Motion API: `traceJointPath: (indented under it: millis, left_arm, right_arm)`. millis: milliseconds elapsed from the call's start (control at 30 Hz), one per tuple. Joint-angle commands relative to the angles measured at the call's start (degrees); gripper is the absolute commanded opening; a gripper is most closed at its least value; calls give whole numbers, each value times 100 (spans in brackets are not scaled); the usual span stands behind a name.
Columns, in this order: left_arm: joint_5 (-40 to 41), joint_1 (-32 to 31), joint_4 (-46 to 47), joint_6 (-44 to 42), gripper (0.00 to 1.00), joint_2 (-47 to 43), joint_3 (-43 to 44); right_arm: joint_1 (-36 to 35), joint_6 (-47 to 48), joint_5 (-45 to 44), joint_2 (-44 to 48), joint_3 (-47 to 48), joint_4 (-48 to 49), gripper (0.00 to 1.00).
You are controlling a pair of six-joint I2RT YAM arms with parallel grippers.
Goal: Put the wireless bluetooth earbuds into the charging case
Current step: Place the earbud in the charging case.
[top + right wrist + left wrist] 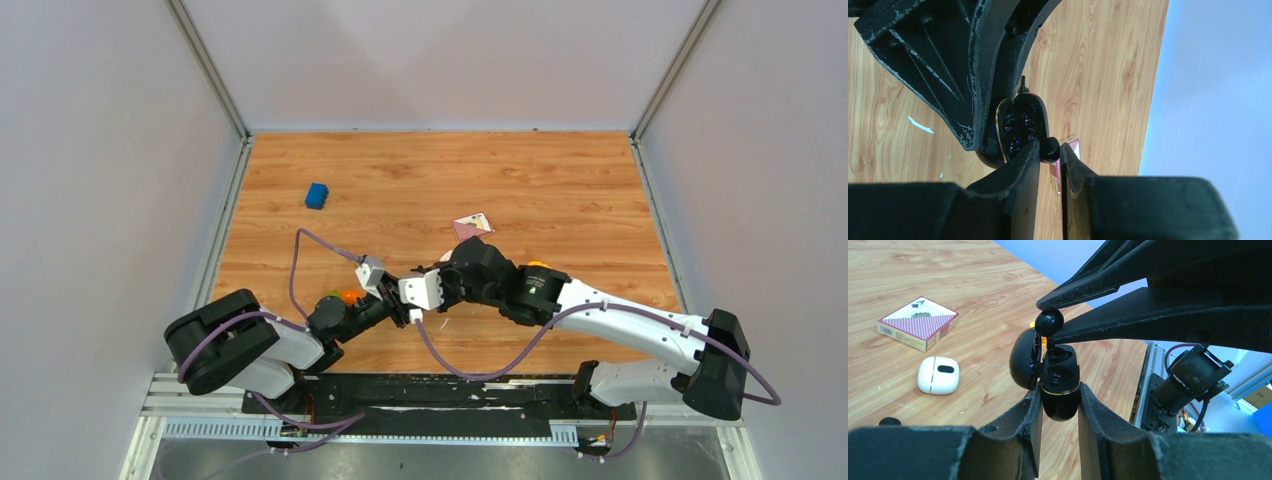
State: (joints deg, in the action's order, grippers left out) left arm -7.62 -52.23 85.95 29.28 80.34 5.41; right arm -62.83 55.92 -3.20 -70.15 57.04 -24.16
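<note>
The charging case [1060,390] is glossy black with a gold rim. Its lid [1023,360] hangs open to the left and its dark sockets [1058,374] face the camera. My left gripper [1060,402] is shut on the lower half of the case, well above the table. A black earbud [1049,322] sits just above the case's top end, pinched between the right gripper's fingertips [1083,290]. In the right wrist view my right gripper [1049,150] is shut on that earbud [1050,148], right beside the open case [1020,125]. From above, both grippers meet under the wrist cameras [415,292].
A red-patterned card box [918,322] and a white oval case [938,375] lie on the wooden table to the left. A small black rounded piece [889,421] lies nearer, half hidden by my finger. A blue block [317,195] sits at the far left.
</note>
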Motion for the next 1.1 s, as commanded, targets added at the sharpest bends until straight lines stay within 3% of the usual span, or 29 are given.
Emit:
traceJointPath:
  millis: [0,633,867,967,1067]
  left_arm:
    - [59,46,607,-31,0,-158,20]
    - [86,107,607,-81,0,-224,-32]
    - [38,108,607,-255,0,-198,-43]
    - [-1,109,611,-411,0,-194,-74]
    - [-55,107,607,-598,0,-185,-103]
  right_arm:
    - [-88,50,-133,-23,-22,201,15]
    - [-260,84,-276,-82,-77,183,16]
    - [-232,-526,-105,60,492,-443,43]
    - [-91,-686,37,195,907,-889,46]
    - [230,-970,720,334,1484,-1356,48]
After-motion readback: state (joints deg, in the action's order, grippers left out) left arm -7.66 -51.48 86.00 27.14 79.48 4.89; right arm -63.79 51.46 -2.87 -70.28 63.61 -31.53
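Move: The black charging case, open in the left fingers, has its middle about 2 cm below the right hand, 1 cm back and 1 cm left; the right fingers hold the black earbud over its wells. From the left hand the case is about 1 cm ahead, right and up. Some 16 cm below the right hand are the loose earbud, 7 cm ahead and 1 cm right, the white case, 9 cm ahead and 7 cm right, and the card box, 16 cm ahead and 13 cm right. Right hand eases the earbud slightly down into the left-held case, opens to let go, then rises about 3 cm. ##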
